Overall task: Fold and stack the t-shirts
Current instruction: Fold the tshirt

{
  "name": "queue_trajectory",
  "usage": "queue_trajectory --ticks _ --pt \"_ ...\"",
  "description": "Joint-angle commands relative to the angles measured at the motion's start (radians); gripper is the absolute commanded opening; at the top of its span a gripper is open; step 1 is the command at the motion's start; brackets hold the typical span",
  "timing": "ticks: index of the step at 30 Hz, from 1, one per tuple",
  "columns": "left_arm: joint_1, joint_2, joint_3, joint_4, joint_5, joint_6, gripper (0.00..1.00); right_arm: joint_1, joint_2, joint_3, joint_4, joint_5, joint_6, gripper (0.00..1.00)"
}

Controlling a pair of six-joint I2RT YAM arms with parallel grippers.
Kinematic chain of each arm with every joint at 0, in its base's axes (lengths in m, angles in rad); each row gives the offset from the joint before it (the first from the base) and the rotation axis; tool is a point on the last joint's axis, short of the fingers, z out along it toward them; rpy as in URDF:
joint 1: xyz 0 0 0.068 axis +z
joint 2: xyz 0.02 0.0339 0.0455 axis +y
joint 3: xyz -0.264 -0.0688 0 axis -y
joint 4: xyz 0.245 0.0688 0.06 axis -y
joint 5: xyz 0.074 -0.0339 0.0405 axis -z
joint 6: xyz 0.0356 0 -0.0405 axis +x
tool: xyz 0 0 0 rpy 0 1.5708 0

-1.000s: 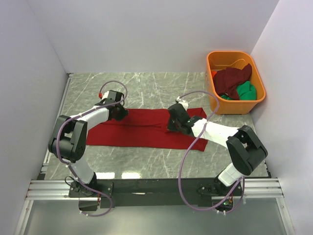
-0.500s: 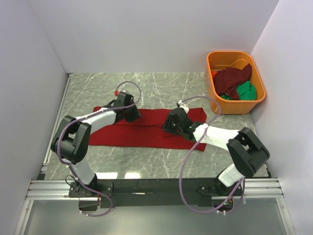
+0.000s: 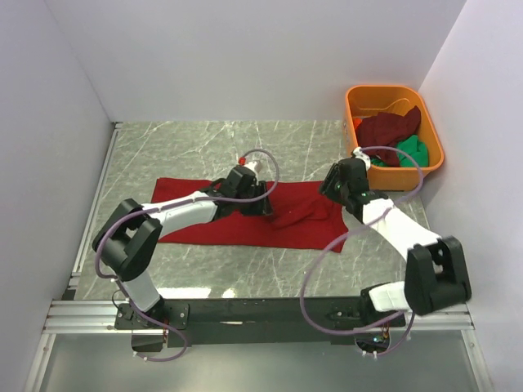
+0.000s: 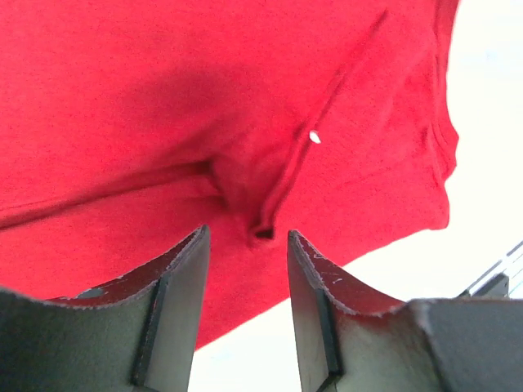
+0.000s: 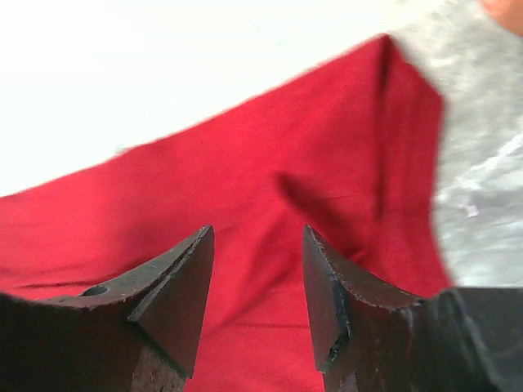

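Observation:
A bright red t-shirt (image 3: 204, 224) lies in a long flat band across the marble table, with a raised wrinkle near its middle right. My left gripper (image 3: 268, 202) reaches over the shirt's middle. In the left wrist view it (image 4: 247, 245) is open, and a small cloth ridge (image 4: 260, 220) sits just ahead of the fingertips. My right gripper (image 3: 328, 190) hovers over the shirt's right end. Its wrist view shows it (image 5: 257, 245) open above red cloth (image 5: 270, 163), nothing between the fingers. A dark maroon t-shirt (image 3: 391, 131) and a green t-shirt (image 3: 410, 152) lie crumpled in the tub.
The orange plastic tub (image 3: 384, 88) stands at the back right corner, close to the right arm. White walls enclose the table on three sides. Bare marble (image 3: 245, 143) shows behind the red shirt and in front of it.
My left gripper slid right along the red shirt, from its left part to its middle. My right gripper opened, let go of the cloth and moved right and back toward the tub.

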Motion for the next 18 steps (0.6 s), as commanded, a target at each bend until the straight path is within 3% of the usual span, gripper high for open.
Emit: queue_trajectory --ticks 1,7,18 --pt "-0.025 0.015 0.053 -0.004 -0.020 0.051 0.49 -0.048 0.098 0.068 -0.020 -0.074 -0.101 0.54" --pt "-0.077 0.058 0.097 -0.050 -0.057 0.074 0.50 -0.068 0.229 0.129 -0.009 -0.106 -0.138 0.54" --pt "-0.101 0.107 0.130 -0.096 -0.084 0.079 0.49 -0.067 0.270 0.123 0.022 -0.138 -0.116 0.53"
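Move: The raised crease's near end lies almost under the left hand, about 1 cm back, 2 cm right and 4 cm below; the t-shirt's near edge is some 9 cm back from that hand, level sideways. The crease's far end is about 3 cm straight ahead of the right hand and 6 cm below, with the t-shirt's far right corner roughly 5 cm ahead and 6 cm right of that hand. Both open hands sink towards the crease: right about 6 cm and forward, left 3 cm and back-right. ##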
